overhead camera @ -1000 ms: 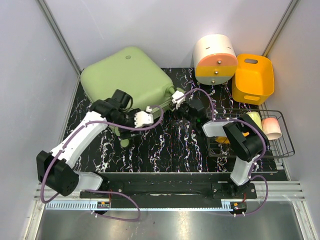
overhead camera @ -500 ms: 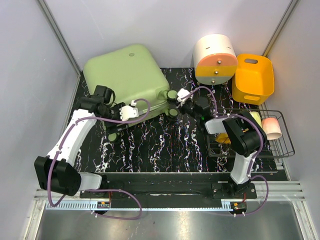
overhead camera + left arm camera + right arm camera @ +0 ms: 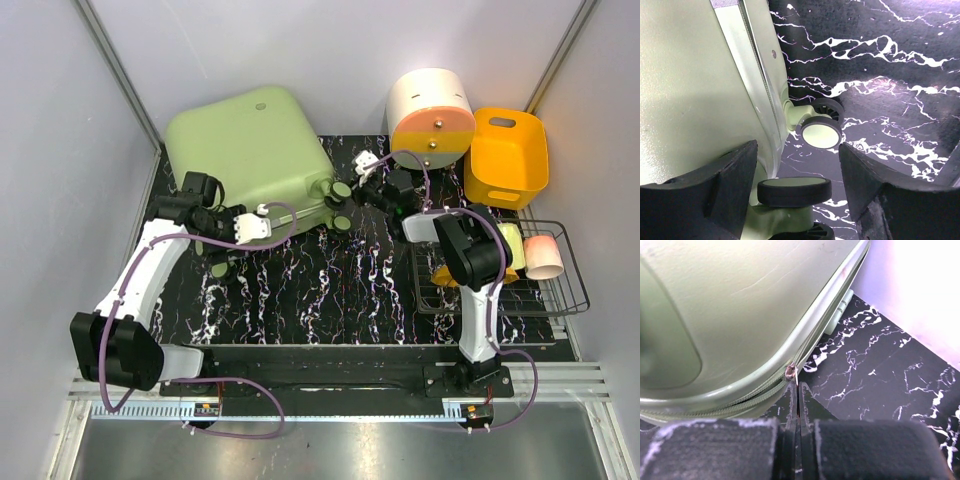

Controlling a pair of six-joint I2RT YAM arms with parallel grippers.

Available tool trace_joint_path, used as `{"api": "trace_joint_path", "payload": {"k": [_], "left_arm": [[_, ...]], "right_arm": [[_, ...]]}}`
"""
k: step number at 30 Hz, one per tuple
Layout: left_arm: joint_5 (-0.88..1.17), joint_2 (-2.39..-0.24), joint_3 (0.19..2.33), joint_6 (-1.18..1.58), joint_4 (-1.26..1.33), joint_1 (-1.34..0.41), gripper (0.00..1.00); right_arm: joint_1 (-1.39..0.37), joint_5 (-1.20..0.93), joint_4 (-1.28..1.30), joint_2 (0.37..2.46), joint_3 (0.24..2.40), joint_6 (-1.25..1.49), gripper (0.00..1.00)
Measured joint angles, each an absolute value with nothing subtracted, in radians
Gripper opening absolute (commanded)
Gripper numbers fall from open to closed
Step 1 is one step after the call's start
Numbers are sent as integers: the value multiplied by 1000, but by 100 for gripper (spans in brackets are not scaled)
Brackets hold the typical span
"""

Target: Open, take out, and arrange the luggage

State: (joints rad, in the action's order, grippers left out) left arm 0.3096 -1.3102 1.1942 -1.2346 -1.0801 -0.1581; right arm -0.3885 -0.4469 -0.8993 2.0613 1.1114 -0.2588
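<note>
The pale green luggage point(image 3: 250, 145) stands tilted at the back left, its wheels toward the table's middle. My left gripper point(image 3: 260, 223) is open at its lower edge. In the left wrist view the left gripper point(image 3: 797, 162) straddles a black-rimmed wheel point(image 3: 794, 191) without squeezing it, and a second wheel point(image 3: 821, 135) sits beyond. The luggage shell point(image 3: 695, 90) fills the left of that view. My right gripper point(image 3: 360, 172) is at the luggage's right corner. In the right wrist view the right gripper point(image 3: 798, 387) is shut on the metal zipper pull point(image 3: 792, 372) of the zip seam, under the luggage shell point(image 3: 740, 305).
A cream-and-orange cylindrical box point(image 3: 430, 115) and an orange bin point(image 3: 507, 155) stand at the back right. A wire basket point(image 3: 565, 285) on the right holds a pink cup point(image 3: 543, 255) and a yellow-green item point(image 3: 508, 240). Walls close in behind and on both sides.
The luggage has turned a little and shifted toward the back wall. My left gripper moved left along its lower edge to a wheel. My right gripper moved back, staying shut at the corner.
</note>
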Motion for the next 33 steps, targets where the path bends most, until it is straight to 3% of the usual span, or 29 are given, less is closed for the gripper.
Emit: {"api": "trace_joint_path", "payload": {"k": [6, 7, 8, 11, 13, 18, 25, 33], "left_arm": [[299, -1310, 1181, -1270, -1065, -148, 71], [299, -1309, 1180, -1273, -1065, -148, 73], [299, -1308, 1176, -1278, -1064, -148, 78], [303, -1302, 1171, -1280, -1077, -148, 91], [304, -1301, 1176, -1268, -1094, -146, 98], [318, -1309, 1282, -1127, -1155, -123, 99], [349, -1283, 1550, -802, -1099, -103, 99], [297, -1246, 1620, -402, -1009, -56, 99]], "right_arm": [[-384, -465, -909, 2160, 1232, -191, 0], [-383, -466, -912, 2173, 1245, -184, 4], [-383, -466, -915, 2185, 1261, -176, 23], [-382, -453, -917, 2199, 1288, -158, 43], [-377, -442, -918, 2198, 1293, -152, 52], [-358, -395, -796, 2098, 1283, -150, 74], [-346, -344, -505, 1740, 1277, -160, 92], [-348, -395, 25, 1670, 1523, -94, 95]]}}
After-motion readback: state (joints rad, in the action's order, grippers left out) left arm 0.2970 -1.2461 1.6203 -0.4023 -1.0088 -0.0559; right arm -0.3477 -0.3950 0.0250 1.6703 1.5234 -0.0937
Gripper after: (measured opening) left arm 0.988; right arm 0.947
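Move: The zip pull on the suitcase's right side is already at the right hand's shut fingertips, about 1 cm ahead and 1 cm left. The suitcase's middle lies some 19 cm left of that hand and 5 cm farther out; its upper right wheel about 4 cm left, 5 cm back and a little higher; the round cabinet about 17 cm right and 10 cm ahead. The suitcase's upper left wheel already sits between the left fingers, within 1 cm, the lower left wheel about 11 cm straight beneath. The zip pull is drawn about 4 cm forward, slightly left, along the suitcase's right side by the right fingertips, which then open wide and release it; that hand rises some 19 cm, swinging back 7 cm and first right. The left fingers keep straddling the upper left wheel, then open wider and lift off some 17 cm, slightly forward, turning about 40 degrees counter-clockwise. ##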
